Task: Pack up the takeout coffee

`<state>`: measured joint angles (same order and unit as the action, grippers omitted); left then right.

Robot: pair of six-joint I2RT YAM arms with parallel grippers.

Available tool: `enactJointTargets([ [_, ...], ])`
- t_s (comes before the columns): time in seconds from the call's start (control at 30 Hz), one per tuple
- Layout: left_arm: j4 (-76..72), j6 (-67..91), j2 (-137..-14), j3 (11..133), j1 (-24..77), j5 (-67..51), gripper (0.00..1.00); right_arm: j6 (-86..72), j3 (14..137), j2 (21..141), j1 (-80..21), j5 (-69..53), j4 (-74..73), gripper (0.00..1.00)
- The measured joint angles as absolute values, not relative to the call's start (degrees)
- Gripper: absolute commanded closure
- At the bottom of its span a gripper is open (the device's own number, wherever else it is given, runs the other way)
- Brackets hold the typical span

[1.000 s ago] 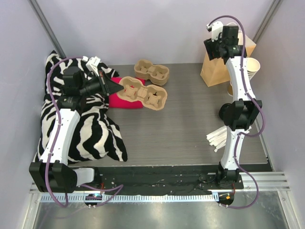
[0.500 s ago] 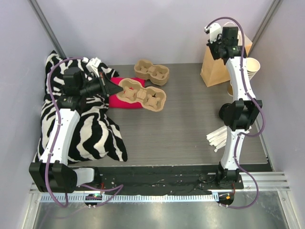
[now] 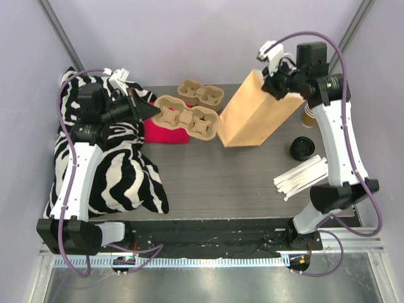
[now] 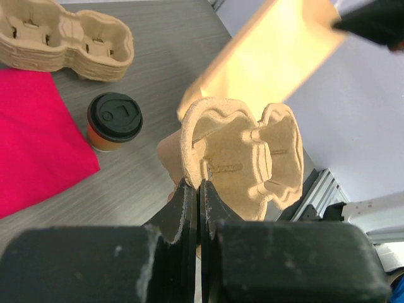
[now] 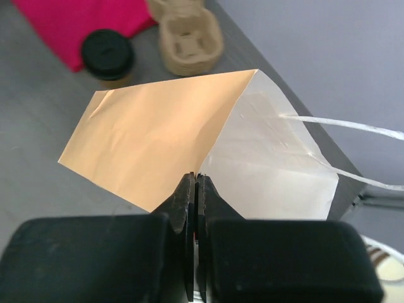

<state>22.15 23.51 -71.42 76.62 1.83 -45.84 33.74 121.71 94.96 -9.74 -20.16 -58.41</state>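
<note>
The takeout coffee (image 4: 115, 120), a small brown cup with a black lid, stands on the table beside the red cloth (image 4: 35, 132); it also shows as the lidded cup (image 5: 107, 53) in the right wrist view. In the top view it is hidden under a pulp cup carrier (image 3: 186, 120). My left gripper (image 3: 154, 112) is shut on that carrier's rim (image 4: 237, 154) and holds it above the table. My right gripper (image 3: 273, 88) is shut on the rim of the brown paper bag (image 3: 252, 117). The bag (image 5: 164, 139) hangs tilted, its mouth toward the gripper.
A second pulp carrier (image 3: 202, 95) sits at the back. A black round lid-like thing (image 3: 302, 149) and white strips (image 3: 302, 177) lie on the right. A stack of tan cups (image 3: 308, 114) stands behind the right arm. A zebra cloth (image 3: 107, 170) covers the left side.
The right gripper shut on the bag's rim and swung the bag from the back right corner toward the middle, tilting it. The left arm shifted the carrier slightly back.
</note>
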Motion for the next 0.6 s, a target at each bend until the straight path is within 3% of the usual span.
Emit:
enactJointTargets([
  [0.5, 33.8, 17.9, -72.2, 82.7, -2.6, -47.2, 1.0, 32.8, 96.0, 73.8, -32.5, -24.0, -65.8, 0.99],
  [0.6, 37.8, 14.1, -72.4, 84.8, -3.1, -47.4, 1.0, 32.8, 93.5, 72.1, -34.3, -24.9, -66.7, 0.79],
])
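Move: Behind and to the left of the right hand, which already pinches the rim of the paper bag, lies the clear table spot the bag is going to: about 15 cm back, 10 cm left and 35 below. The lidded coffee cup stands roughly 14 cm ahead and 27 left, the lid pile some 22 right and 2 ahead, the straws 22 right and 11 back. From the left hand that spot is about 29 cm right and 8 back. Keeping its pinch on the bag's rim, the right hand sweeps the bag quickly back towards the table's near edge, about 20 cm, and some 10 cm left, sinking around 7, while turning nearly 30 degrees counter-clockwise and tipping down a little; it slows near the end. The left hand, still gripping a cup carrier, drifts about 3 cm left. ##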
